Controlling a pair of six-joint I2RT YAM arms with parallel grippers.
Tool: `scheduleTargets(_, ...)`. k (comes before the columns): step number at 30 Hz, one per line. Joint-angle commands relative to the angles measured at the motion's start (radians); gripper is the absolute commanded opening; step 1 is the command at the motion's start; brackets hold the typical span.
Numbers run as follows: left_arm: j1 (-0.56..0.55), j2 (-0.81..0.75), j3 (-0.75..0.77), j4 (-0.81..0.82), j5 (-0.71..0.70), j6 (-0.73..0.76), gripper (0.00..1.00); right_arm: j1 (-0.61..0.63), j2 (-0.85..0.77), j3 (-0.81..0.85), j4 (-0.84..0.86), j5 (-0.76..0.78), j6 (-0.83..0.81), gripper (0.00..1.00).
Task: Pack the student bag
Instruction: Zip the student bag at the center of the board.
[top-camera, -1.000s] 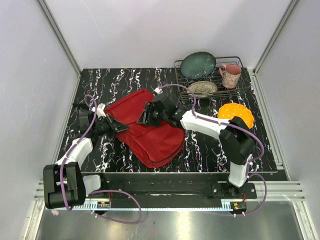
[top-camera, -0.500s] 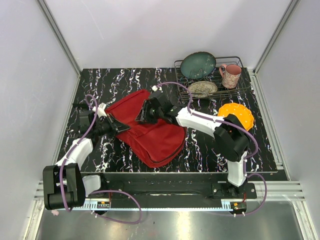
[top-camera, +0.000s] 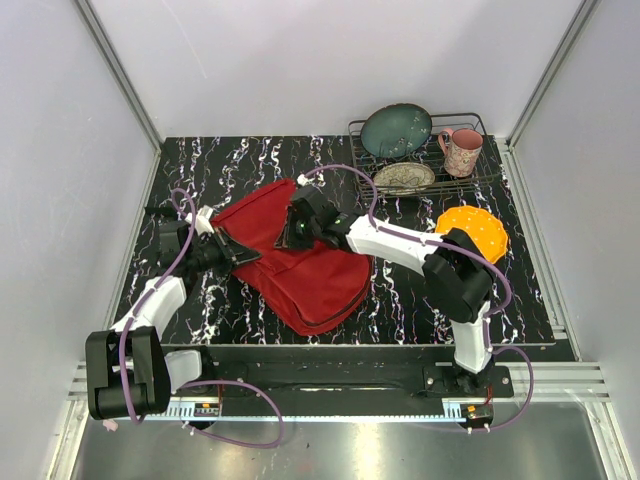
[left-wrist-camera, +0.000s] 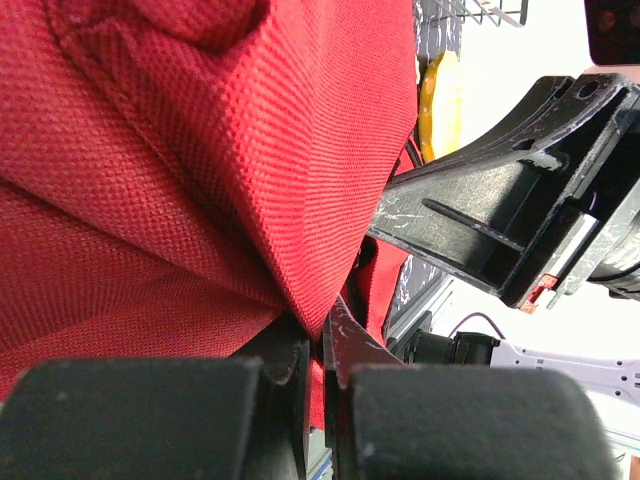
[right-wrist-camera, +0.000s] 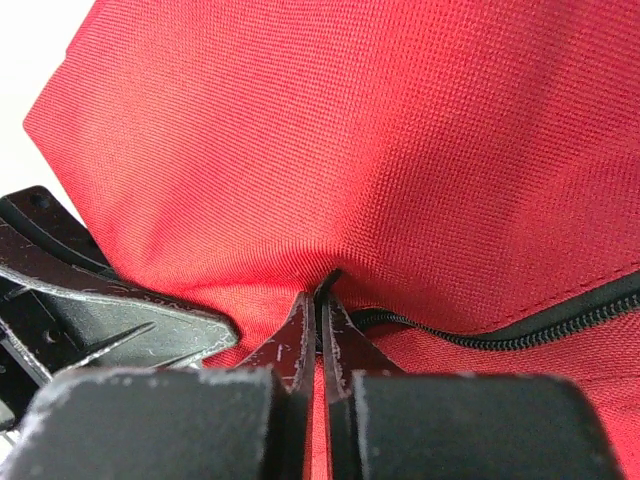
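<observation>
The student bag (top-camera: 305, 270), red fabric, lies slumped in the middle of the black marbled table (top-camera: 240, 165). My left gripper (top-camera: 236, 252) is shut on a fold of red cloth at the bag's left edge; in the left wrist view the student bag (left-wrist-camera: 200, 180) fills the frame and the cloth is pinched in my left gripper (left-wrist-camera: 322, 345). My right gripper (top-camera: 298, 226) presses onto the bag's upper part. In the right wrist view my right gripper (right-wrist-camera: 320, 305) is shut at the end of the black zip (right-wrist-camera: 480, 325), with a small dark tab at its tips.
A wire rack (top-camera: 480, 125) at the back right holds a green bowl (top-camera: 396, 130), a patterned plate (top-camera: 405, 177) and a pink mug (top-camera: 461, 152). An orange disc (top-camera: 471, 228) lies in front of the rack. Grey walls close in the table on three sides.
My right gripper slid a little left and back across the bag and went from open to shut at the zip. The left arm and its grip stayed still.
</observation>
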Motion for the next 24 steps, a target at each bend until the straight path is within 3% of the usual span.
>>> scheduleTargets(1,-0.008,-0.034,0.012,0.085,0.063,-0.003,0.0,0.013,-0.012,0.06,-0.056,0.121,-0.068,0.0)
scheduleTargets(4,-0.006,-0.043,0.014,0.071,0.058,0.003,0.0,0.009,-0.053,0.058,-0.134,0.296,-0.122,0.0)
scheduleTargets(7,0.001,-0.052,0.007,0.071,0.064,0.002,0.0,-0.02,-0.094,0.024,-0.149,0.363,-0.151,0.0)
scheduleTargets(24,0.04,-0.058,0.007,0.056,0.098,0.016,0.0,-0.194,-0.185,-0.132,-0.099,0.443,-0.154,0.0)
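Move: The right hand, already shut on the black zipper pull, is headed for the bag's right edge, about 23 cm to its right, 4 cm back and 4 cm lower. Level with it, the bag fold pinched by the left hand lies roughly 7 cm left and 3 cm back; the bag's far corner is some 16 cm ahead and 4 cm lower. From the left hand, that right edge is about 30 cm right and 1 cm back. The right hand drags the zipper pull some 12 cm right and forward while the left keeps pinching the fold. ##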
